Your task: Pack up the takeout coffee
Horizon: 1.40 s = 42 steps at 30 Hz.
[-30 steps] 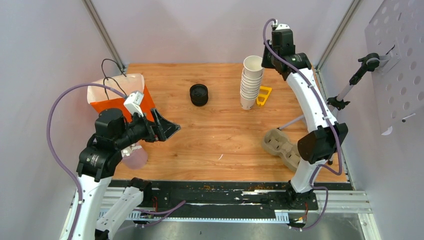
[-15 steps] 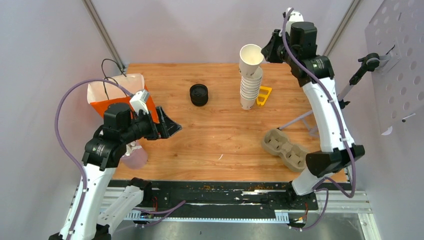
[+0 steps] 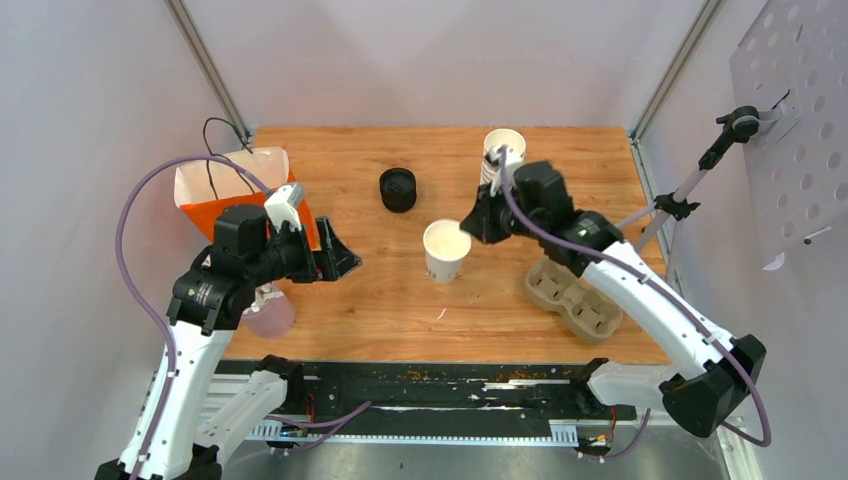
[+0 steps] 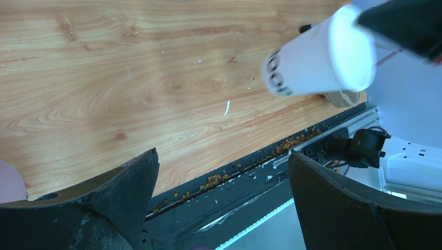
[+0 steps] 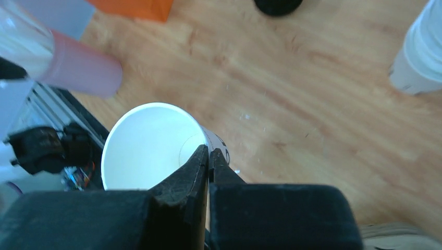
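Observation:
The takeout coffee is out of view; no lidded cup shows. My right gripper [image 3: 473,228] is shut on the rim of a single lidless white paper cup [image 3: 445,248], holding it tilted over the middle of the table. In the right wrist view one finger is inside the cup [image 5: 146,148] and the other outside, with the gripper [image 5: 208,151] pinching its wall. My left gripper [image 3: 340,258] is open and holds nothing, just right of the orange paper bag [image 3: 225,195]. In the left wrist view the gripper [image 4: 223,152] faces the held cup [image 4: 318,57].
A stack of black lids [image 3: 397,189] sits at mid-back. The tall stack of nested white cups [image 3: 497,145] stands behind my right arm. A pale pink cup [image 3: 270,315] lies under my left arm. A cardboard cup carrier [image 3: 575,295] rests at front right.
My right arm lifted the top cup off the nested stack and swung it forward and left to the table's middle. My left arm sank slightly and stayed open.

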Motion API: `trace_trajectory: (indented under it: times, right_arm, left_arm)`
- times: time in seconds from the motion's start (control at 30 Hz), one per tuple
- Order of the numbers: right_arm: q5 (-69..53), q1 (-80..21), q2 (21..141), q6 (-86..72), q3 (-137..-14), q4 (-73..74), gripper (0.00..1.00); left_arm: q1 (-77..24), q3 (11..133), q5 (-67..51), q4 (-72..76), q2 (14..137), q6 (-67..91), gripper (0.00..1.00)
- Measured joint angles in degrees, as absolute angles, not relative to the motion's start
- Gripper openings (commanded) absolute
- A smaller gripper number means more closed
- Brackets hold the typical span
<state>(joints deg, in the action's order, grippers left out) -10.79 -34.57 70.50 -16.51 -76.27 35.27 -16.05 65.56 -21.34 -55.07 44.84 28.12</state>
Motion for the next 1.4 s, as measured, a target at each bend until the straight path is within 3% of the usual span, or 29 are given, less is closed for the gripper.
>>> trace_trajectory:
  times: [0.27,0.7,0.77,0.9,1.07,1.27,1.4]
  right_arm:
    - [-9.93,-42.63,70.46,-18.50,-56.42,25.67,0.00]
    - [-4.89,-45.45,71.24,-17.72,-43.75,9.76,0.02]
    - [-3.81,-46.11,71.57,-17.15,-43.38,8.78,0.06]
    - [-2.37,-46.87,72.03,-16.14,-43.35,7.88,0.29]
    - [-0.19,-46.87,71.50,-15.94,-44.25,10.81,0.44]
    - [0.91,-46.87,66.22,-15.77,-49.25,19.07,0.55]
    - [0.91,-46.87,60.86,-14.85,-52.62,21.47,0.59]
  left_arm:
    - [-16.05,66.59,-21.30,-55.46,46.85,27.18,1.00]
    - [-16.05,74.08,-20.01,-53.34,60.47,22.63,0.92]
    - [-16.12,75.72,-19.20,-53.23,62.87,21.93,0.91]
    - [-16.19,79.40,-17.21,-52.66,67.51,20.62,0.88]
    - [-16.56,83.53,-13.52,-49.98,73.43,20.01,0.82]
    - [-16.95,88.44,-10.00,-46.59,82.13,20.38,0.74]
    - [-17.65,95.31,-7.38,-45.19,90.63,20.25,0.64]
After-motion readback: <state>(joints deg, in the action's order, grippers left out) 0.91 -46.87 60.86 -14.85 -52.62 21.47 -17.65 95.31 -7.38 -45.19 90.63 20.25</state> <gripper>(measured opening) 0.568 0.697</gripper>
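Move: The right gripper holds a paper cup by its rim about 26 cm above the table; the bare spot for it lies some 7 cm back and 6 cm to the left. From that hand the cup stack stands about 20 cm ahead, 8 cm right, and the drink carrier 6 cm back, 23 cm right. From the left gripper the black lids lie roughly 30 cm ahead, 7 cm right, 23 cm down; the orange bag 20 cm ahead, 23 cm left. Lower the right gripper with the pinched cup about 17 cm, fast at first, easing 4 cm back and a little left; open the fingers to let go of the rim, then rise straight off. Meanwhile reach the left gripper some 21 cm forward towards the black lids, staying high, rolling its left side up about 15 degrees and narrowing its wide-open fingers somewhat. ##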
